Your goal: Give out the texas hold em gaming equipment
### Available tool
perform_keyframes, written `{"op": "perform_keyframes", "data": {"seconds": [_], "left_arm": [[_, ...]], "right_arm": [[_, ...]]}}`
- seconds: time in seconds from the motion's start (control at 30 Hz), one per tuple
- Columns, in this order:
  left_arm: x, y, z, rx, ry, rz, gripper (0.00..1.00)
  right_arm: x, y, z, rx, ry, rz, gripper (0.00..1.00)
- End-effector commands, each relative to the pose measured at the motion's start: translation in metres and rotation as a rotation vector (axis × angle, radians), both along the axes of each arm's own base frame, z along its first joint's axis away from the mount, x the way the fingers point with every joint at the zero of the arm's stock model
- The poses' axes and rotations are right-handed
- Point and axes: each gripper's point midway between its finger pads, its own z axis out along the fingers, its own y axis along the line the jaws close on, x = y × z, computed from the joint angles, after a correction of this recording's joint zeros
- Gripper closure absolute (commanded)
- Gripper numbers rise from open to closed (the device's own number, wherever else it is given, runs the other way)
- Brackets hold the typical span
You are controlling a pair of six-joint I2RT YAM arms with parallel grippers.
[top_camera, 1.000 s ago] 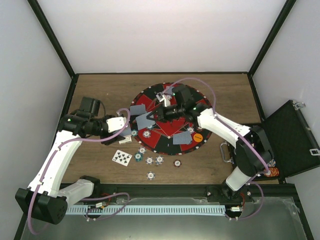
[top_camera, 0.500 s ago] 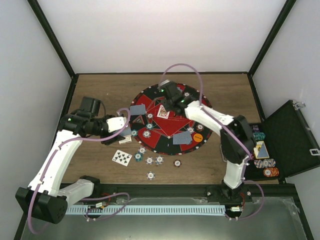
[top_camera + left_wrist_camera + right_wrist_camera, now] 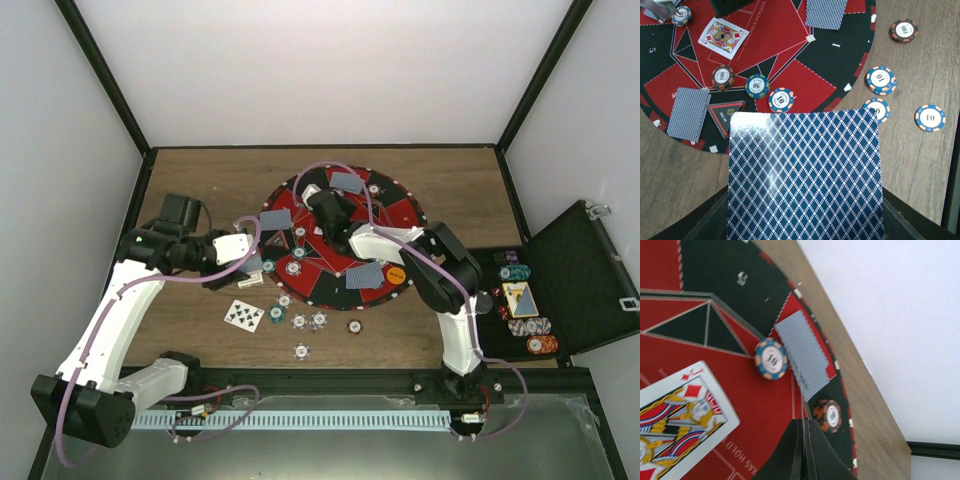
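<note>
My left gripper [image 3: 252, 265] is shut on blue-backed playing cards [image 3: 805, 175], held over the near-left rim of the round mat [image 3: 335, 290]. My right gripper [image 3: 328, 212] is low over the mat's far middle. Its fingers [image 3: 790, 450] are shut on a thin card seen edge-on. Beside it a king of diamonds [image 3: 680, 415] lies face up. A face-down card [image 3: 805, 352], a blue chip [image 3: 771, 358] and a maroon chip [image 3: 827, 415] lie beyond the fingertips. Teal [image 3: 757, 86], blue [image 3: 781, 99] and maroon [image 3: 722, 76] chips sit on the mat.
Several chips [image 3: 308, 321] and a face-up card [image 3: 244, 315] lie on the wood near the mat. An orange button [image 3: 397, 270] sits on the mat's right side. The open black case [image 3: 580, 275] with chip stacks [image 3: 528, 325] stands at the right.
My right arm has folded in toward the mat, uncovering the case. Its gripper swung across the mat's far middle, and the king of diamonds now lies face up there. My left arm has not moved.
</note>
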Motion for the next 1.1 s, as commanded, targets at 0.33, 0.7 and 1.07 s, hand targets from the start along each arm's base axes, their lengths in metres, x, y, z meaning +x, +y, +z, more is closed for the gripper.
{"op": "perform_keyframes", "data": {"seconds": [0.33, 0.7, 1.07], "left_arm": [[-0.002, -0.003, 0.017, -0.029, -0.019, -0.010, 0.96], [-0.004, -0.003, 0.016, -0.031, -0.017, -0.013, 0.96], [-0.003, -0.004, 0.019, -0.041, -0.032, -0.015, 0.96]], "right_arm": [[-0.038, 0.009, -0.054, 0.067, 0.254, 0.050, 0.58], [-0.054, 0.006, 0.021, 0.290, 0.213, 0.015, 0.00], [-0.084, -0.006, 0.151, 1.245, 0.508, 0.011, 0.00]]}}
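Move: My right hand holds a playing card nearly edge-on. The diamond face card I am taking it to lies about 5 cm back, 3 cm left and 8 cm below. On the mat at that same depth are the blue-edged 10 chip, about 3 cm ahead and 2 cm left, and the face-down pair, some 6 cm ahead and 1 cm right. The diamond face card is about 10 cm ahead, 23 cm right and 17 cm below my left hand. I lower the pinched card about 7 cm with my right hand while drawing back some 4 cm towards the diamond face card, tipping the fingers down about 15 degrees. Near the bottom I open the fingers and let go of the card, then rise quickly some 18 cm, still easing back, opening to full width and rolling the hand's left side up. ##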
